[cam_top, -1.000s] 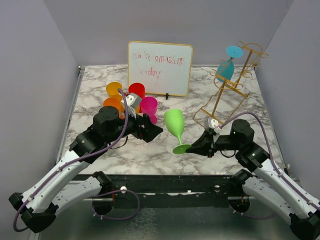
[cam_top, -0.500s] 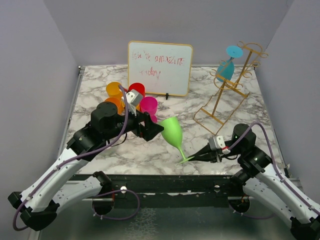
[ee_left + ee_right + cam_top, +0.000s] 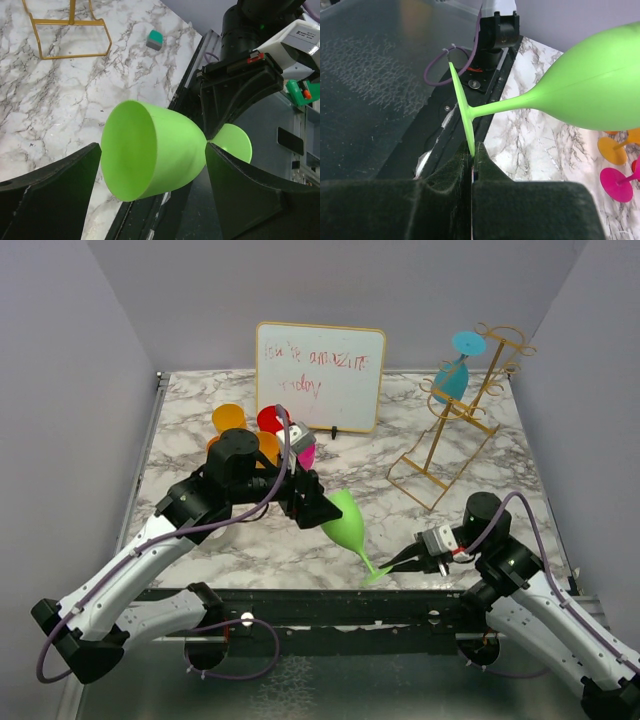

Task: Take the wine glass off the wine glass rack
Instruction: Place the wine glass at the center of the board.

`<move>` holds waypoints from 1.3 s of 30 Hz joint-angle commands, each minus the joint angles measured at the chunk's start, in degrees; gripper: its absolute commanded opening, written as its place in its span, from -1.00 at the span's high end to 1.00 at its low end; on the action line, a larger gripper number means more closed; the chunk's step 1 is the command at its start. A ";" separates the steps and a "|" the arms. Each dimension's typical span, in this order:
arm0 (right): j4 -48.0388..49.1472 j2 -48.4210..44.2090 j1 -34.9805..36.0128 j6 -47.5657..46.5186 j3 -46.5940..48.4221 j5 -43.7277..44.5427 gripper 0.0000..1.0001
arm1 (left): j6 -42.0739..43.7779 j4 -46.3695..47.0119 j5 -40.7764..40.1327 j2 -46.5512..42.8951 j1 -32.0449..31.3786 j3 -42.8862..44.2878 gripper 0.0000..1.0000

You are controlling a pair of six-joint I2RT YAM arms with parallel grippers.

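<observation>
A green wine glass hangs tilted over the table's near edge, bowl to the left, foot to the right. My right gripper is shut on the rim of its foot, pinching it at the fingertips. My left gripper is open, with one finger on each side of the green bowl, close to it. The gold wire wine glass rack stands at the back right. A blue wine glass hangs upside down near its top.
A white dry-erase board stands at the back centre. Orange, red and pink glasses cluster behind my left arm. A small teal block lies on the marble near the rack's base.
My right gripper has drawn the green glass's foot towards the near edge, tipping the glass from upright to slanted. My left gripper has moved right and now flanks the bowl.
</observation>
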 commanded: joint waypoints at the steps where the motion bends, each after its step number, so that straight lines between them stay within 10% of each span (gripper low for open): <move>1: -1.01 -0.39 0.30 -2.79 -0.96 -4.70 0.99 | -0.06 0.35 5.14 0.13 -0.36 1.18 -0.69; 15: -3.49 1.59 0.32 -8.61 -0.88 -4.21 0.98 | 0.14 7.20 26.58 -1.04 -0.35 -3.74 -0.28; 33: -2.98 3.92 0.29 -11.99 -1.75 1.14 0.99 | -0.26 6.94 23.76 -0.94 -0.39 -3.45 0.97; 39: -0.27 3.10 0.33 -9.52 -2.65 2.40 0.88 | -0.15 5.26 21.33 0.03 -0.35 -3.38 1.00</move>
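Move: The green glass hangs in the air with its foot pinched in the right hand; its bowl's middle is about 4 cm back, 2 cm right and 4 cm below the open left hand. From the right hand that bowl lies roughly 5 cm ahead, 7 cm left and 5 cm up. On the table, some 22 cm below the left hand, the pink glass stands about 18 cm ahead and 7 cm left, and the yellow glass 18 cm ahead and 14 cm left. The green glass's bowl is taken at its rim: the left hand swings back about 7 cm, turning some 20 degrees clockwise, then stays nearly in place while its fingers shut, one inside the bowl and one outside, pinching the wall. The right hand keeps its pinch on the foot and sinks about 2 cm. ##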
